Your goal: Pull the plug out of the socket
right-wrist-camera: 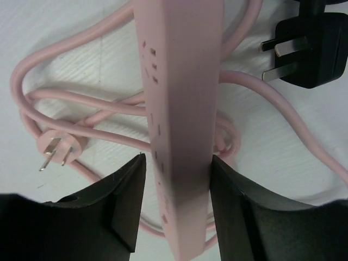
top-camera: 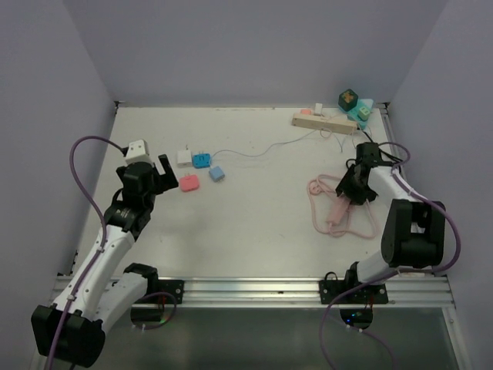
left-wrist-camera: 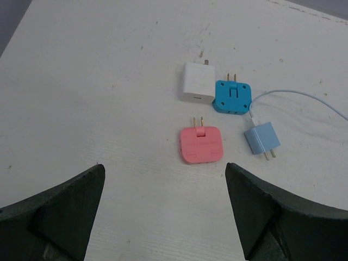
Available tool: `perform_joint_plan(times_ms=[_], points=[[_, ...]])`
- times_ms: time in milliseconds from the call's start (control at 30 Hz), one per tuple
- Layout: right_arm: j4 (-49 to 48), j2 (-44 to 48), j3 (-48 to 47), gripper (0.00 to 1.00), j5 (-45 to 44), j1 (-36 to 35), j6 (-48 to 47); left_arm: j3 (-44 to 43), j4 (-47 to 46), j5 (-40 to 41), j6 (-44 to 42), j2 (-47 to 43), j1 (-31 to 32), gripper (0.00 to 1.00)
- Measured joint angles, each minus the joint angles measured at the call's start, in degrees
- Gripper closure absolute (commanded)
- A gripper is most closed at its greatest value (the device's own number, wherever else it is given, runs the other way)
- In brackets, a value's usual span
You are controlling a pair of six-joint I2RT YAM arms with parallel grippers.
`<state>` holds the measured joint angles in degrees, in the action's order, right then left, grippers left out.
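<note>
The socket is a pink power strip (right-wrist-camera: 182, 81) lying on its coiled pink cord (right-wrist-camera: 81, 109), also seen in the top view as the pink strip (top-camera: 337, 210). A black three-pin plug (right-wrist-camera: 312, 51) lies loose on the table beside it, pulled out. My right gripper (right-wrist-camera: 176, 163) straddles the strip. Its right finger rests on the strip's side and its left finger (right-wrist-camera: 128, 190) stands a small gap off, so the jaws are open. My left gripper (left-wrist-camera: 163, 179) hangs wide open and empty over the table at the left, near a pink adapter (left-wrist-camera: 201, 144).
A white charger (left-wrist-camera: 198, 82), a blue adapter (left-wrist-camera: 232, 97) and a light-blue charger (left-wrist-camera: 261, 138) with a thin cable lie beyond the pink adapter. A beige power strip (top-camera: 323, 121) and green and teal blocks (top-camera: 350, 99) sit at the back right corner.
</note>
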<state>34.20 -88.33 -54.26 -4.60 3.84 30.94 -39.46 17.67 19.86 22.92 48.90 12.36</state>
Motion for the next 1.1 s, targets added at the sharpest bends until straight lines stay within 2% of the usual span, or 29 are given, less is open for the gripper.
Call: perform_joint_plan(times_ms=[133,333,500,767,1100], points=[[1.8,1.2,-2.5,0.33,-0.3,0.3,-0.1,0.0,-0.1,0.3,0.0,-0.4,1.2,0.04],[0.0,5.3,-9.7,0.31,1.7,0.2,0.0,0.1,-0.4,0.4,0.0,-1.5,2.5,0.04],[-5.3,4.9,-16.0,0.29,3.5,0.1,0.4,0.5,-0.5,0.4,0.0,-2.0,2.9,0.04],[-14.2,-8.4,-28.0,0.26,5.9,-0.9,-0.6,0.7,-0.9,0.3,-0.3,-0.5,2.9,0.04],[-20.7,-26.2,-41.8,0.24,6.4,-4.0,-3.6,1.1,-1.7,-0.5,-1.6,2.1,2.8,0.04]])
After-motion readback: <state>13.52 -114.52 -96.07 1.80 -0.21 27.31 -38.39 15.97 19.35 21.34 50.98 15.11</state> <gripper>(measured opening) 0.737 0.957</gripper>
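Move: Some 34 cm ahead of the right hand and 6 cm to its left, about level with its fingers, stands the white plug on the beige power strip; the strip's middle is about 30 cm ahead and 4 cm left. The orange plug sits about 5 cm to the left of the white one, the green cube some 11 cm to its right and 4 cm farther out. From the left hand the white plug lies about 34 cm ahead, 48 cm right and 13 cm lower. Opening further around the pink power strip, the right fingers come free of it; the hand lifts steeply about 16 cm, then sweeps forward towards the white plug on the beige strip, sinking a few centimetres at the end and drifting slightly left. It travels some 26 cm forward in all, while the wrist tips up from nearly straight down to a forward slant and turns a little counter-clockwise; the fingers stay open. ##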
